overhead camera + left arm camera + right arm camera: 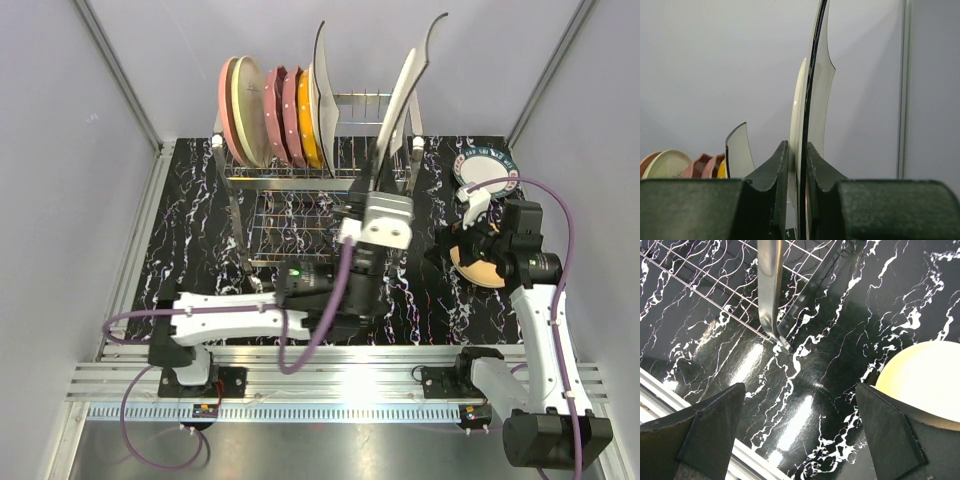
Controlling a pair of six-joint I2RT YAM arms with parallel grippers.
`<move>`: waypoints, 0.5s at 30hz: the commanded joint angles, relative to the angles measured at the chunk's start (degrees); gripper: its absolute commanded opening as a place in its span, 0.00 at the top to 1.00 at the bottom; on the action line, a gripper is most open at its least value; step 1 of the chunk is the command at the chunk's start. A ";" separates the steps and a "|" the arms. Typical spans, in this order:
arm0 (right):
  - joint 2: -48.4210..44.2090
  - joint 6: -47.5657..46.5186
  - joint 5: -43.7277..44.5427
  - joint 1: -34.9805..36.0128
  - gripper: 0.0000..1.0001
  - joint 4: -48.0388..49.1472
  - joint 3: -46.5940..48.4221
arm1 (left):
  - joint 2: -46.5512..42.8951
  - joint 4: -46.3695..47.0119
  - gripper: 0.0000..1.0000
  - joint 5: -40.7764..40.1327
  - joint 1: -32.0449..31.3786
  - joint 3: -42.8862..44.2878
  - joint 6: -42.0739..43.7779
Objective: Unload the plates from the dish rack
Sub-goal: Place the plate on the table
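Note:
The dish rack [292,214] stands at the back of the table. On its left side a row of plates stands upright: pink [230,105], cream [250,105], maroon [276,115], orange [311,128] and a squarish white one [322,85]. My left gripper [373,186] [797,148] is shut on the lower edge of a tall squarish white plate [403,95] [819,90] on the rack's right side. My right gripper [466,232] [800,390] hangs open over the table with nothing between its fingers, next to a tan plate [482,268] [925,380] lying flat.
A white plate with a teal patterned rim [486,166] lies flat at the back right, behind the tan one. The rack's metal leg [770,290] is just ahead of the right gripper. The table is black marble-patterned [200,220], with grey walls on three sides.

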 commanded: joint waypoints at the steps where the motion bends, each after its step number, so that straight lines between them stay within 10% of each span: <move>1: -2.06 -2.12 -0.10 -0.07 0.00 0.10 3.44 | -11.88 5.74 1.00 5.85 -1.12 -3.09 -9.62; 15: -3.65 -3.36 -0.62 -0.07 0.00 -5.27 11.53 | -36.05 -20.95 1.00 4.52 -2.45 -18.49 -45.12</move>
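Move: My left hand already has the black-rimmed square plate, standing on edge well above the table. I'm taking it to the open table left of the rack, about 39 cm to the left, 9 cm ahead and 60 cm down. The other square plate stands in the rack 21 cm ahead, 6 cm left and 18 cm lower. The pink round plate is 20 cm ahead, 19 cm left, equally low. From my right hand, that open spot lies some 60 cm left, roughly level ahead, 21 cm down. I swing the square plate left with my left hand, about 13 cm and gathering speed, across the front of the rack towards the open table, easing slightly up and back. My wrist rolls its left side down and turns clockwise, some 30 degrees in all, while the fingers keep their pinch. My empty, open right hand rises about 6 cm, tipping up a little. ##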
